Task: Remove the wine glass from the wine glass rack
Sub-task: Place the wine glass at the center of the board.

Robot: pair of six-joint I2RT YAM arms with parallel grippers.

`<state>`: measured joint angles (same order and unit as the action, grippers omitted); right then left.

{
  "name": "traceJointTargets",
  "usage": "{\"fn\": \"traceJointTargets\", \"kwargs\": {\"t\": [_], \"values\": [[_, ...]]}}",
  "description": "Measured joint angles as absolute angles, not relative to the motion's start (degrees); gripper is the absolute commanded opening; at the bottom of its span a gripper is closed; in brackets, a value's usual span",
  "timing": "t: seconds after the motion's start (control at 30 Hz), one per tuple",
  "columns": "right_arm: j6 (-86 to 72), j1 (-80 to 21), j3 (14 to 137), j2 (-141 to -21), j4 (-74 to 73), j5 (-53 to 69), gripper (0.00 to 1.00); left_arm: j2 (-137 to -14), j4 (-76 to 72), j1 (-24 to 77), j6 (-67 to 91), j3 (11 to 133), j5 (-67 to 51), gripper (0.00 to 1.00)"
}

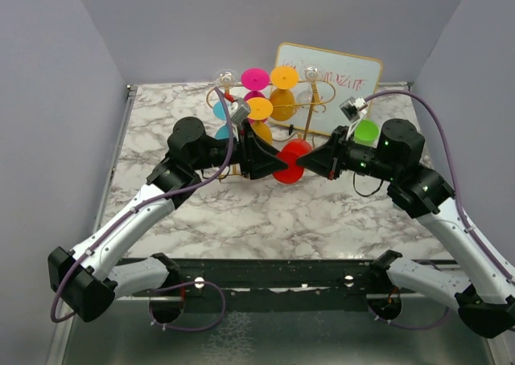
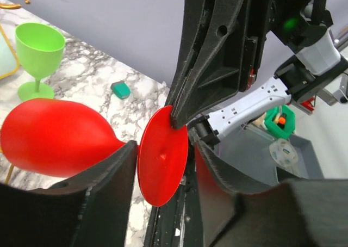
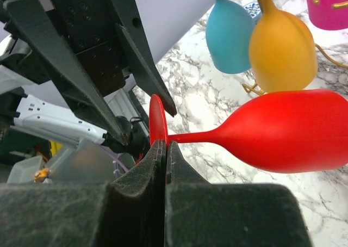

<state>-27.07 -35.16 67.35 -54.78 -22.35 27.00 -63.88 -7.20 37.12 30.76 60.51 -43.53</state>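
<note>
A red wine glass [image 1: 288, 162] hangs on its side in the air in front of the gold wire rack [image 1: 315, 104], bowl [image 3: 293, 130] pointing towards the rack. My right gripper [image 3: 166, 146] is shut on the rim of its round foot [image 3: 157, 116]. From the other side my left gripper [image 2: 166, 152] straddles that foot [image 2: 163, 160]. Its left finger is close to the disc and a gap shows at the right finger [image 2: 217, 171], so it stands open. The two grippers [image 1: 269, 166] [image 1: 304, 162] meet tip to tip over the table's middle.
Teal [image 3: 228, 37], orange [image 3: 283, 51] and pink [image 3: 329, 5] glasses hang upside down on the rack. A green glass [image 1: 366, 132] stands upright to the rack's right, a gold-framed whiteboard [image 1: 330, 79] behind. A small teal block [image 2: 120, 89] lies on the marble.
</note>
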Motion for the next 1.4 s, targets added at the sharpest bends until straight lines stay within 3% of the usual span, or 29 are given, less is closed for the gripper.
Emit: {"fn": "traceJointTargets", "kwargs": {"t": [0.3, 0.43, 0.53, 0.67, 0.8, 0.93, 0.97, 1.17, 1.4], "values": [[-24.32, -35.2, 67.35, -54.85, -22.5, 28.91, 0.0, -63.9, -7.2, 36.95, 30.59, 60.51, -46.59, 0.31], [-23.83, -35.2, 67.35, -54.85, -22.85, 29.12, 0.0, -64.36, -7.18, 36.75, 30.63, 60.51, -48.03, 0.19], [-23.44, -35.27, 67.35, -54.83, -23.44, 29.17, 0.0, -65.23, -7.07, 36.58, 30.5, 60.51, -48.86, 0.01], [-22.85, -35.29, 67.33, -54.74, -24.27, 29.1, 0.01, -66.04, -6.98, 36.42, 30.61, 60.53, -50.0, 0.0], [-22.68, -35.31, 67.33, -54.61, -25.08, 29.08, 0.17, -66.35, -6.98, 36.42, 30.61, 60.53, -50.98, 0.0], [-22.7, -35.31, 67.33, -54.68, -25.8, 28.6, 0.54, -66.5, -6.96, 36.56, 30.37, 60.53, -51.46, 0.0], [-22.81, -35.31, 67.33, -54.68, -26.02, 28.21, 0.59, -66.52, -6.94, 36.64, 30.3, 60.53, -51.7, 0.0], [-23.49, -35.29, 68.12, -54.98, -28.56, 23.18, 0.75, -66.81, -6.98, 37.47, 30.0, 60.53, -53.08, 0.0], [-25.69, -32.49, 75.48, -57.47, -34.98, 18.65, 0.78, -67.53, -7.18, 41.36, 28.56, 60.4, -54.37, 0.0]]}}
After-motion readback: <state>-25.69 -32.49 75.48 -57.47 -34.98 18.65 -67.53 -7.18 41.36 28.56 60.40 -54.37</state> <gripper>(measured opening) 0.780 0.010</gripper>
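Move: The red wine glass's foot is already pinched at its rim by the right hand, its middle some 2 cm left of that hand's point, and sits between the left hand's half-open fingers, about 2 cm to the right, 1 cm back and 1 cm below. The front orange glass on the rack hangs roughly 11 cm ahead of the left hand, 4 cm left and 8 lower. The green glass stands about 14 cm ahead of the right hand, 17 right and 27 below. Easing back and down a centimetre or two, the left hand shuts on the rim of the red glass's foot while the right still pinches it. Then the right fingers open wide, let go of the foot and back off about 3 cm to the right and forward, as the left draws a further 3 cm back and slightly right, turning some 15 degrees clockwise overall. ##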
